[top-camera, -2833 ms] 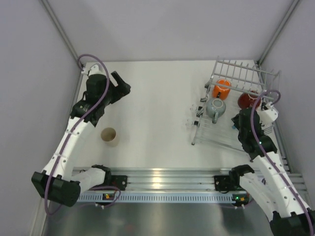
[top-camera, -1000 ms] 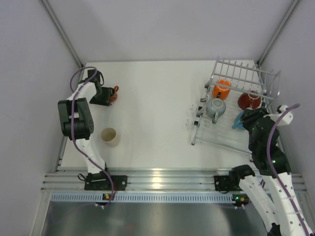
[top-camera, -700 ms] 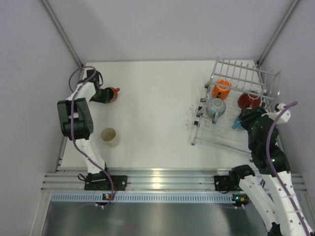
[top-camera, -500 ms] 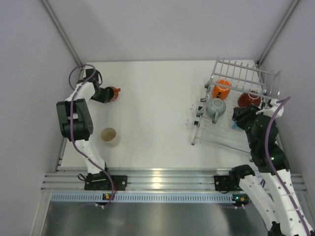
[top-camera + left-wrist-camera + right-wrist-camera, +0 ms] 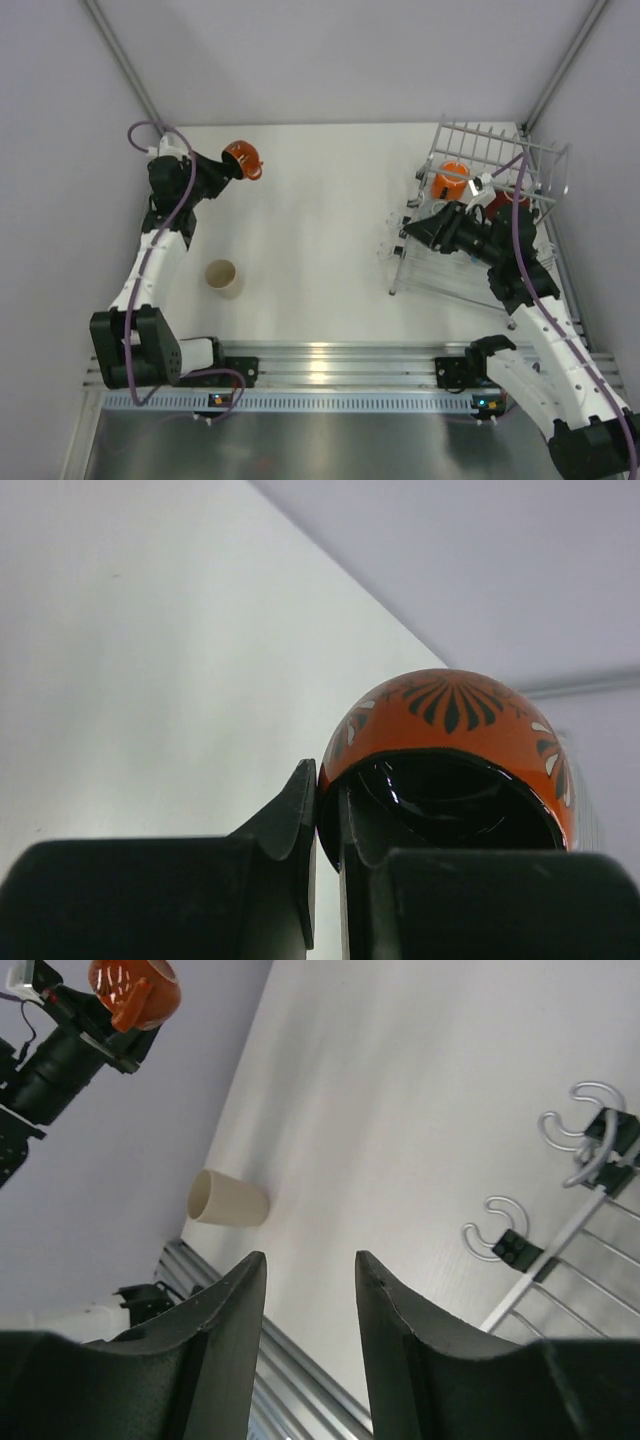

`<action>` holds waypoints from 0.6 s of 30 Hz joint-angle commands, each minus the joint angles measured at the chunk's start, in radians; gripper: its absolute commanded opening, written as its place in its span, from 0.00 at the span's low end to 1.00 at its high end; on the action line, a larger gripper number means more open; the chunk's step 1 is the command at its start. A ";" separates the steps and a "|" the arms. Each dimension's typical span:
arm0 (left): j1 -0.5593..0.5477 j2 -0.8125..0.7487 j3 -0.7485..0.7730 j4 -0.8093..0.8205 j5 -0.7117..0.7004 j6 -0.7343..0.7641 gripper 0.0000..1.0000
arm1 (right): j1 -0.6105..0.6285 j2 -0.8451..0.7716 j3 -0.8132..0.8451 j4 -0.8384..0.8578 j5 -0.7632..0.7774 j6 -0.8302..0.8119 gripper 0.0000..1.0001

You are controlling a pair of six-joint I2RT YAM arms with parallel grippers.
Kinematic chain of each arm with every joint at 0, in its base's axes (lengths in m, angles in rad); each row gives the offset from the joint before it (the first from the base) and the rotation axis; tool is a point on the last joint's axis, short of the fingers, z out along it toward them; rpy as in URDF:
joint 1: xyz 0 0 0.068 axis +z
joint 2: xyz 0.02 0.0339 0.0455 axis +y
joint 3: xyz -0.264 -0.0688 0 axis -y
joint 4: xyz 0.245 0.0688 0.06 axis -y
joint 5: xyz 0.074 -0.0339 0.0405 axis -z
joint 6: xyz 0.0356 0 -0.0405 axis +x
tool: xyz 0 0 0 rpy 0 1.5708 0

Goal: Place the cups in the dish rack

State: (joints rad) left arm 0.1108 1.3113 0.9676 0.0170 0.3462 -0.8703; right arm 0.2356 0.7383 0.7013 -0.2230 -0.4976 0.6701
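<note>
A squat orange-red cup [image 5: 243, 157] with a black inside [image 5: 450, 715] hangs in the air at the back left. My left gripper [image 5: 228, 166] [image 5: 328, 810] is shut on its rim, one finger inside and one outside. A cream cup [image 5: 222, 278] [image 5: 228, 1199] lies on the table at the left. The dish rack [image 5: 470, 135] stands at the back right with a bright orange cup [image 5: 452, 180] and a dark red cup [image 5: 503, 203] in it. My right gripper [image 5: 408, 231] [image 5: 310, 1257] hovers open and empty over the rack's left edge.
The rack's wire hooks [image 5: 590, 1125] jut out toward the table's middle, just ahead of my right fingers. Grey side walls close in on both sides. A metal rail [image 5: 320, 360] runs along the near edge by the arm bases.
My left gripper shut on the orange-red cup and raised it off the table, toward the back. My right arm swung left across the rack and now covers the grey cup.
</note>
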 commanded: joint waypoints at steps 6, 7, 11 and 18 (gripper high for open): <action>-0.282 -0.245 -0.132 0.368 0.135 0.172 0.00 | 0.114 0.099 0.024 0.303 -0.115 0.201 0.43; -0.302 -0.251 -0.138 0.377 0.140 0.171 0.00 | 0.164 0.120 0.029 0.316 -0.102 0.203 0.44; -0.371 -0.296 -0.168 0.434 0.142 0.156 0.00 | 0.287 0.188 0.050 0.446 -0.049 0.250 0.45; -0.416 -0.366 -0.217 0.491 0.125 0.139 0.00 | 0.450 0.283 0.098 0.637 0.017 0.344 0.46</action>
State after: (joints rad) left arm -0.2996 0.9920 0.7536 0.3428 0.4808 -0.7261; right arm 0.6289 1.0050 0.7162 0.2241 -0.5228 0.9676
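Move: The patterned orange cup, pinched by its rim in the left gripper, is to go to the right gripper, about 38 cm to that hand's right, 18 cm back and level with it. The beige cup stands 17 cm back, 7 cm left and 20 cm below the left hand. From the right hand, the orange cup is about 36 cm left and 18 cm ahead, level; the grey cup in the dish rack lies 12 cm right, 15 cm ahead and 18 cm lower. The patterned orange cup stays pinched by its rim as the left hand sweeps it some 16 cm right, 12 cm back and 8 cm up towards the right gripper, swinging clockwise and tipping its fingers upward, each about 30 degrees, and slowing late on. The right hand comes to meet it, going about 12 cm left away from the dish rack, turning counter-clockwise and rolling its left side up, fingers held half open and empty. ##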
